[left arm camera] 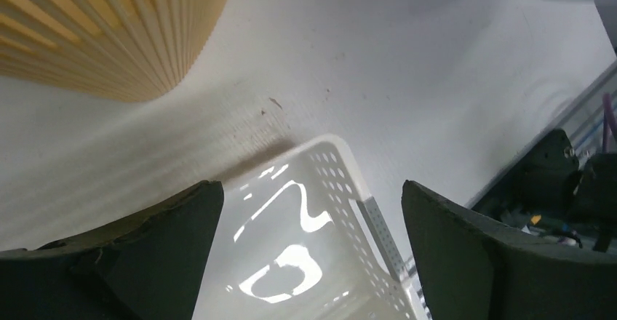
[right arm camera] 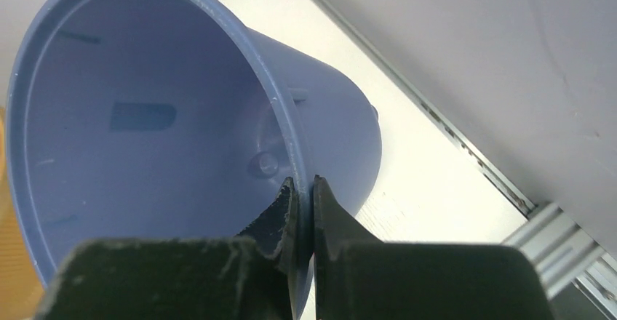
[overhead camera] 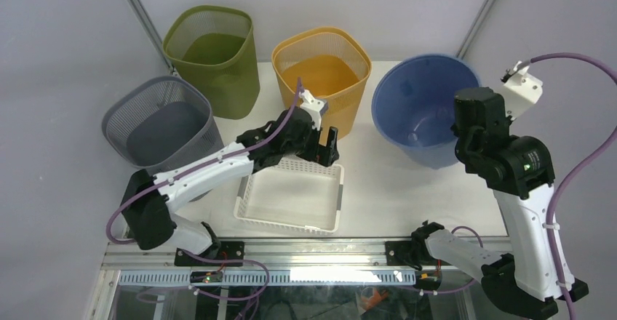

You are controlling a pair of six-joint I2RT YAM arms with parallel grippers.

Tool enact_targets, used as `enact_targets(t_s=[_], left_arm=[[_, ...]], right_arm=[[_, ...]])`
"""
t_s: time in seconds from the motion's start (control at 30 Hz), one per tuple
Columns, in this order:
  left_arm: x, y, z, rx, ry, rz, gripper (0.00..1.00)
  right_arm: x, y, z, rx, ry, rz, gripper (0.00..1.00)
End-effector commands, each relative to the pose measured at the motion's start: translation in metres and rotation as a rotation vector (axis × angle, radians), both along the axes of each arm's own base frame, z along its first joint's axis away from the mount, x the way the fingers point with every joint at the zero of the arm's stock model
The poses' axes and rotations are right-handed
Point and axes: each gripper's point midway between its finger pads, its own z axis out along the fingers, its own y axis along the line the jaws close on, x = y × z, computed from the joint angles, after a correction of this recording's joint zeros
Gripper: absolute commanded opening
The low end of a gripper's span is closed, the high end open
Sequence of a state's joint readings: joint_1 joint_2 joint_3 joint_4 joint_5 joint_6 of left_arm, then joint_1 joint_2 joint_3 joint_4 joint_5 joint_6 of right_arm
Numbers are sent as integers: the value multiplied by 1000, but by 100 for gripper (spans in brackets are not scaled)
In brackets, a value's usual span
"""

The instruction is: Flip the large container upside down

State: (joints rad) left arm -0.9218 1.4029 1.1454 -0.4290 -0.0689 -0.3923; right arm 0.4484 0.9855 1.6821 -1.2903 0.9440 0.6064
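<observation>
The large blue container [overhead camera: 415, 109] is held up over the back right of the table, tipped so its mouth faces up and toward the left. My right gripper [right arm camera: 304, 189] is shut on the near right side of its rim [right arm camera: 287, 127], one finger inside the wall and one outside. In the top view the right gripper [overhead camera: 463, 132] is mostly hidden under its own wrist. My left gripper [overhead camera: 329, 145] hangs open over the far right corner of the white perforated basket [overhead camera: 288, 225], with nothing between its fingers [left arm camera: 167, 240].
Three mesh bins stand along the back and left: orange [overhead camera: 320, 73], green [overhead camera: 215, 51] and grey [overhead camera: 156, 120]. The orange bin [left arm camera: 109, 29] is close behind my left gripper. The white basket rim [left arm camera: 364, 189] lies below it. A metal rail [overhead camera: 291, 251] runs along the near edge.
</observation>
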Motion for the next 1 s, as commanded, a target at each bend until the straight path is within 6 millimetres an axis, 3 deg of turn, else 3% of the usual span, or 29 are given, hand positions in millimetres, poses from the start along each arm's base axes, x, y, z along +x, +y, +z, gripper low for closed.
enact_targets(t_s=[0.0,0.13,0.37,0.53,0.67,0.8,0.93,0.97], left_arm=[[53,-15,39,-162,-30,44,99],[102,-5,40,-159,-59,118,99],[171,-1,35,-120,-86,195,99],[195,12,43,-100,-137,267,99],[225,21,33,-100,-112,319,99],[250,33,27,-90,-95,381,99],[244,18,45,-140,-63,319,99],[239,19,49,-146,-64,311,99]], right_arm=[[-5,10,4,156,-92,15,0],[-4,18,-6,176,-44,46,0],[13,58,-36,327,-13,161,0],[22,71,-55,362,23,186,0],[31,81,-67,379,47,207,0],[44,76,-78,372,48,182,0],[69,64,-93,410,84,186,0],[75,58,-97,430,98,182,12]])
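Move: The blue container hangs mouth-up from the right hand's closed fingers; the open table it goes to lies about 15 cm left of that hand, 6 ahead and 38 below. The orange container stands some 33 cm left of the right hand and 21 ahead, and about 19 ahead, 2 left and 3 below the empty left hand. From the left hand, the white basket is 9 back, 10 left, 16 below; the green bin 28 ahead, 26 left. The blue container, still pinched at its rim, is lowered about 12 cm by the right hand and carried some 6 cm left towards the open table, the wrist rolling its left side up and tipping down. Meanwhile the orange container is met by the left hand, driving about 24 cm forward with open fingers against its near wall and pushing it along away from the bases; that hand swings some 20 degrees counter-clockwise. ##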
